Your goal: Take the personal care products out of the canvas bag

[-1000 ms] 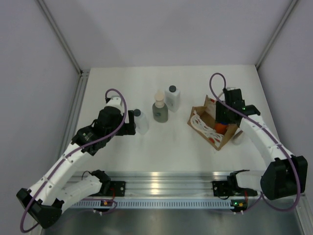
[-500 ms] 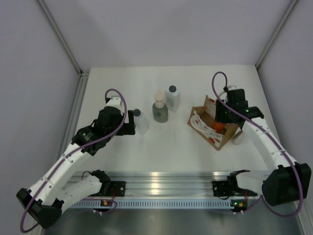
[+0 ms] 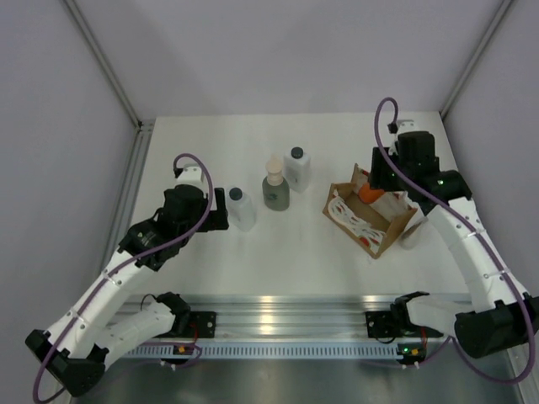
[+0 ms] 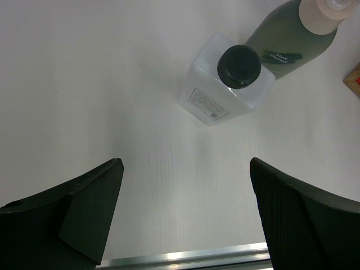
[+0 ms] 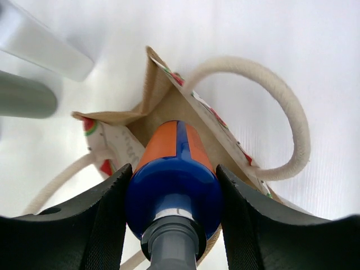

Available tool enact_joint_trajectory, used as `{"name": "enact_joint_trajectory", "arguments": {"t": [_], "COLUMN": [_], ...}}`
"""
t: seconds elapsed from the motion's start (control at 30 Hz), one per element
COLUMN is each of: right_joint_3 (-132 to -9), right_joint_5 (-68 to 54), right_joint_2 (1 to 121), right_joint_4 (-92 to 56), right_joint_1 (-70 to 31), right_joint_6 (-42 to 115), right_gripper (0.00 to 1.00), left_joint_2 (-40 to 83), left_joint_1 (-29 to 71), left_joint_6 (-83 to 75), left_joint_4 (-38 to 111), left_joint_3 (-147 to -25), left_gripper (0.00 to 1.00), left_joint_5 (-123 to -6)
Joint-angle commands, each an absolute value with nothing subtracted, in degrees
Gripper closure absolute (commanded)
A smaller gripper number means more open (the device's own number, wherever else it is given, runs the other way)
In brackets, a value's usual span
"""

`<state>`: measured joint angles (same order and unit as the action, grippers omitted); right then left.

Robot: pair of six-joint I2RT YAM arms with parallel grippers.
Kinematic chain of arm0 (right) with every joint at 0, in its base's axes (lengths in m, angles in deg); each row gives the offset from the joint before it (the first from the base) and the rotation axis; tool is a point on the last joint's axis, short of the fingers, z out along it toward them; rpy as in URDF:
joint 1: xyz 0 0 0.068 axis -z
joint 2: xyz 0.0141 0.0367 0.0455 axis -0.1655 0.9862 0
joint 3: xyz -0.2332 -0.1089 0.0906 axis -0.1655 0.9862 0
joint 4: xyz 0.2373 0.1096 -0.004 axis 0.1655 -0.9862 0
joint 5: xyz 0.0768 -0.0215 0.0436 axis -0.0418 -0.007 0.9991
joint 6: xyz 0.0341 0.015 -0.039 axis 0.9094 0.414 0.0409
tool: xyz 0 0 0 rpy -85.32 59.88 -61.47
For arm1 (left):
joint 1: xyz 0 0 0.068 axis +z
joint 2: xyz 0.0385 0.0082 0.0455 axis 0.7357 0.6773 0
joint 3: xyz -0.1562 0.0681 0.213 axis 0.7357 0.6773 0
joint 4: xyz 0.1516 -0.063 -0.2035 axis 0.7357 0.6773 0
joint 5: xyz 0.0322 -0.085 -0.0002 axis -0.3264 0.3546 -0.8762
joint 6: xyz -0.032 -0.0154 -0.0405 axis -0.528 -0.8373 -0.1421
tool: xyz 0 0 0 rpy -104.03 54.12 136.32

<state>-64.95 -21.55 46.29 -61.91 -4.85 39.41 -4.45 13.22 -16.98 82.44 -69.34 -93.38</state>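
Observation:
The tan canvas bag (image 3: 370, 217) with cream rope handles lies at the right of the table; it also shows in the right wrist view (image 5: 169, 107). My right gripper (image 3: 379, 187) is shut on the short orange bottle with blue cap (image 5: 175, 180) and holds it above the bag's far end; the bottle shows orange in the top view (image 3: 369, 193). Two white bottles with dark caps (image 3: 241, 208) (image 3: 296, 167) and the grey-green pump bottle (image 3: 274, 187) stand mid-table. My left gripper (image 3: 221, 217) is open and empty just left of the near white bottle (image 4: 228, 80).
A metal rail (image 3: 286, 313) runs along the table's near edge. Grey enclosure walls and frame posts (image 3: 105, 63) stand at left and right. A blurred white bottle and grey-green bottle (image 5: 28, 93) sit at the left edge of the right wrist view.
My right gripper has risen and moved toward the far side, lifting the orange bottle up out of the bag. My left gripper has pulled back slightly from the near white bottle.

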Motion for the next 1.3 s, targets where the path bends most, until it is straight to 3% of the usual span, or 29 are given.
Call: {"name": "enact_joint_trajectory", "arguments": {"t": [0.0, 0.43, 0.77, 1.27], "right_joint_3": [-73.84, -88.26, -90.65, -71.76], "right_joint_5": [-23.02, -29.70, -31.37, -30.94], "right_joint_2": [44.34, 52.51, 60.25, 62.27], "right_joint_4": [-62.61, -65.61, -65.52, -49.36], "right_joint_1": [-8.49, -30.45, -46.09, -50.15], "right_joint_6": [38.90, 38.99, 38.55, 44.00], "right_gripper": [1.00, 1.00, 1.00, 1.00], "left_joint_2": [-5.89, -6.77, -6.86, -8.09], "left_joint_1": [13.44, 13.44, 13.44, 13.53], "left_joint_6": [-17.27, -17.71, -17.80, -17.97], "left_joint_4": [80.22, 80.13, 80.22, 80.22], "left_joint_3": [-68.77, -68.60, -68.51, -68.33], "left_gripper": [0.02, 0.02, 0.02, 0.02], "left_joint_5": [-95.87, -98.07, -99.22, -100.18]}}
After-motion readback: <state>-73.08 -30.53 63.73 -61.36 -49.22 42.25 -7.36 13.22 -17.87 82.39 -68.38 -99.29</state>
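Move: The orange bottle, gripped by its blue top in the right hand, hangs over the canvas bag, whose middle is about 2 cm ahead and 17 cm below. Its goal, bare table, lies roughly 23 cm left, 9 cm back and 24 cm down. About 15 cm below the hand stand the green pump bottle, 27 cm left and 8 ahead, and the near white bottle, 36 cm left and 1 ahead. From the left hand that spot is some 18 cm right, 2 cm back, 22 cm down. The orange bottle, still pinched by its blue top, is lifted away from the bag about 8 cm while the right arm swings it some 23 cm left and 8 cm back, to the open table on the near side of the green pump bottle. Halfway across it starts sinking, about 12 cm in all, as the hand turns some 35 degrees counter-clockwise. ##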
